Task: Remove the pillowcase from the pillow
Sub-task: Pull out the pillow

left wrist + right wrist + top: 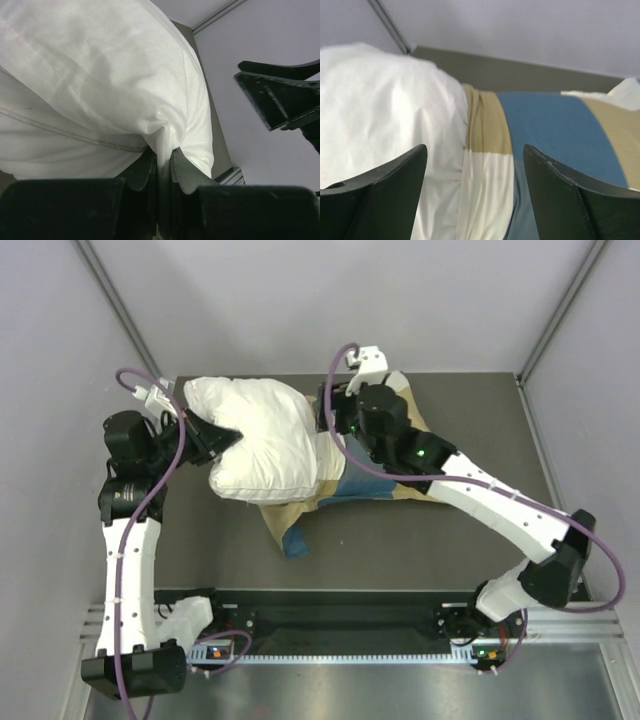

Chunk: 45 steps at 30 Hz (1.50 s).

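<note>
The plump white pillow (265,435) is held up above the back left of the table, about half bare. The checked blue, tan and cream pillowcase (365,485) still wraps its right end, and one loose corner trails toward the front. My left gripper (213,437) is at the pillow's left side, shut on a pinched fold of the pillow (100,75); in the left wrist view the fold runs down between the left gripper (162,157) fingers. My right gripper (330,422) hovers open over the pillowcase's bunched edge. In the right wrist view the right gripper (475,147) straddles the line between pillow (380,100) and pillowcase (550,125) and holds nothing.
The dark grey table (450,540) is enclosed by pale walls at the back and on both sides. A metal rail (350,655) carrying the arm bases runs along the near edge. A dark part of the right arm (280,95) hangs close to the pillow's right.
</note>
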Tool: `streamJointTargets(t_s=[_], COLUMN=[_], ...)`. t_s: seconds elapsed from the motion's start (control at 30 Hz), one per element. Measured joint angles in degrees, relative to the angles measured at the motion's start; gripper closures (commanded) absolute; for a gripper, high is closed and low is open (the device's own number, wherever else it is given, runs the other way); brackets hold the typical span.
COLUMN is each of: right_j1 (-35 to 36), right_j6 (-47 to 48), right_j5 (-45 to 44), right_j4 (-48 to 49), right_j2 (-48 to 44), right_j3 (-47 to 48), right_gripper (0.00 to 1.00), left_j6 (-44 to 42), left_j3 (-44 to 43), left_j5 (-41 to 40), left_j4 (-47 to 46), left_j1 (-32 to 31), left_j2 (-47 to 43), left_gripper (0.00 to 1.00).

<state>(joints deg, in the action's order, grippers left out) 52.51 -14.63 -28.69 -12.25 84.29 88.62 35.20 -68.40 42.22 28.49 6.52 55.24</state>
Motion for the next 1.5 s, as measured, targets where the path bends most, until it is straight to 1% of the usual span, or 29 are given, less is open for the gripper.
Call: streamJointTargets(t_s=[0.2,0.33,0.67,0.77,1.13,1.37,1.5], right_j1=[0.74,0.81,1.14,1.46,1.70,1.36,0.61], right_j6=[-2.19,-3.23,-4.61,-4.63,-5.90,-8.07,-8.31], right_j5=[2.95,2.71,0.59,-0.13,-3.23,-4.68,-4.94], right_j4=[-2.75,-2.89,-4.33,-5.57,-6.69,-5.35,-4.72], right_j2=[9.11,11.78,12.07,12.72,12.76,12.11,10.97], right_j3=[0.00,0.04,0.83,2.19,0.79,-4.26,-5.75], right_gripper=[0.23,0.23,0.22,0.23,0.22,0.22,0.22], left_j6=[-1.62,-2.36,-5.38,-5.44,-6.86,-8.48,-8.57], left_j3=[0.28,0.28,0.02,-0.42,-3.52,-5.88,-6.73], left_j5=[-1.07,-2.38,-11.28,-12.15,-16.24,-18.60,-18.86], left_j4=[1.57,3.69,10.47,11.74,16.63,21.99,23.06], left_j1=[0.00,0.00,-0.37,-0.50,-0.92,-1.38,-1.40], left_j2=[-0.50,-1.42,-6.58,-7.19,-7.50,-7.50,-7.50], left_gripper=[1.00,1.00,1.00,1.00,1.00,1.00,1.00])
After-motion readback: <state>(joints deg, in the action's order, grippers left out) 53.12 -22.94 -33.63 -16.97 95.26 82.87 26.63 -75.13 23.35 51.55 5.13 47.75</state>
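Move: Below the open right hand by roughly 16 cm lies the pillowcase's crumpled rim, about 1 cm ahead and 3 cm to its left. The white pillow's middle is some 14 cm left, 3 cm back and 14 cm down; the blue stripe sits about 3 cm right, 5 cm back, at the rim's height. From the left hand, already gripping the pillow, that rim is about 17 cm right, 8 cm ahead and 14 cm lower. Dropping about 15 cm onto the pillowcase beside its rim, the right hand tips its wide-open fingers down some 15 degrees; it drifts left first, pauses, then sinks again while easing back right, fingertips coming to press into the cloth. The left hand keeps its pinch on the pillow and draws back and left, away from the rim, turning counter-clockwise as its left side rises. ##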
